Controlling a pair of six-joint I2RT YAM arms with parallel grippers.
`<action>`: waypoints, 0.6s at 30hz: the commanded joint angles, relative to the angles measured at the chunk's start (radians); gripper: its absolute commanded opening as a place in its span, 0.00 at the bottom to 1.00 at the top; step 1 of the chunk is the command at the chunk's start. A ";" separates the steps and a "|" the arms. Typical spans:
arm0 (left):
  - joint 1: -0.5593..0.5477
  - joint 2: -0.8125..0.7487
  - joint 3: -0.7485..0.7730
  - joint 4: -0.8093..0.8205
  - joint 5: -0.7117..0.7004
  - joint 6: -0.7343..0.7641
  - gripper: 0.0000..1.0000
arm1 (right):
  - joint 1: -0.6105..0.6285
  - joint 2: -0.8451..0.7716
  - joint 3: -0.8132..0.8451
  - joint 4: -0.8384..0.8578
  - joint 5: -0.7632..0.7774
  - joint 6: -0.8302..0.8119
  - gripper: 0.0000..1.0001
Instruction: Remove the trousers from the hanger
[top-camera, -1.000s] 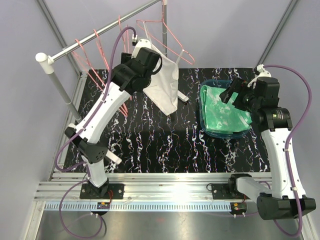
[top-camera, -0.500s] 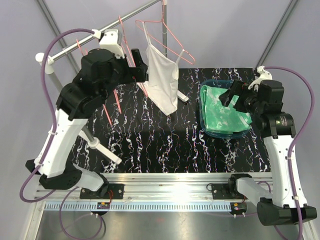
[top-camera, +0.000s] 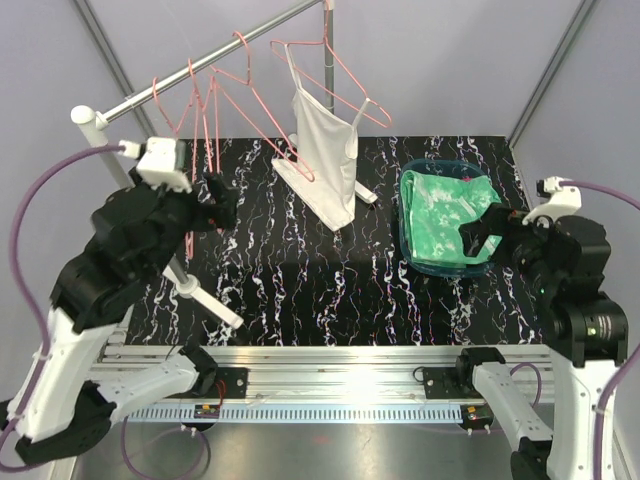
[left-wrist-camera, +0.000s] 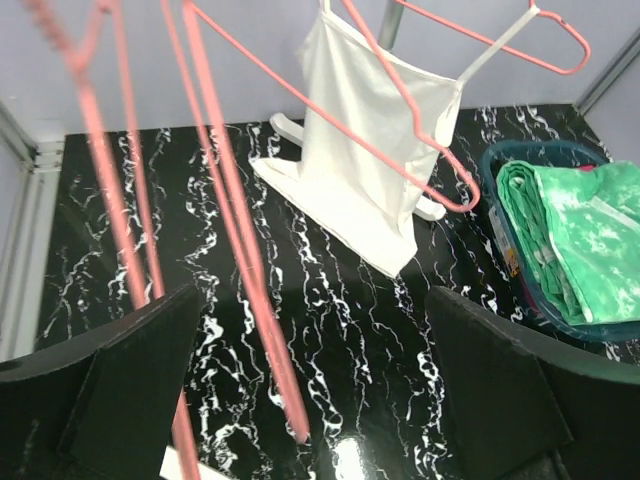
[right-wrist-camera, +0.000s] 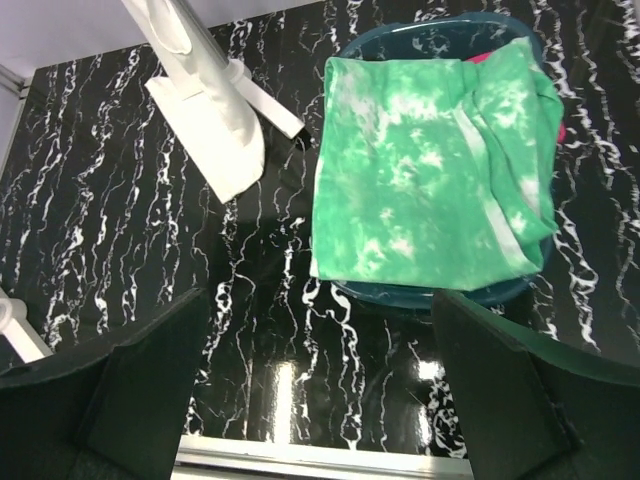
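Note:
Mottled green and white trousers lie folded on top of a teal basket at the right. A sliver of pink cloth shows at their far edge. Several bare pink hangers hang on the rail, their wires close in front of the left wrist camera. A white tank top stays on one more hanger. My left gripper is open and empty, near and left of the hangers. My right gripper is open and empty, above the basket's right edge.
The metal rail slants from a white post at the left up to the back centre. The post's white foot lies on the black marbled table. The aluminium frame runs along the near edge.
The left arm has swung back from the tank top to the near left and its jaws have spread wide. The right arm has drawn back toward the near right.

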 joint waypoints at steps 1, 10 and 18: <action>0.000 -0.123 -0.056 0.017 -0.043 0.049 0.99 | 0.005 -0.041 0.026 -0.066 0.063 -0.041 0.99; 0.000 -0.356 -0.254 -0.175 -0.202 0.026 0.99 | 0.027 -0.128 -0.025 -0.072 0.148 -0.047 1.00; -0.002 -0.576 -0.432 -0.232 -0.342 -0.078 0.99 | 0.125 -0.169 -0.042 -0.129 0.282 -0.064 1.00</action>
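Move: The green trousers already lie in the basket, some 22 cm straight ahead of the right hand and 31 cm below it. From the left hand they lie about 19 cm ahead, 45 cm to its right and 38 cm below. The empty hangers hang roughly 10 cm ahead of the left hand; the white top hangs about 27 cm ahead and 14 cm to its right, some 20 cm lower. Both open hands retreat: left about 18 cm leftward, down and back from the hangers; right 5 cm back. ##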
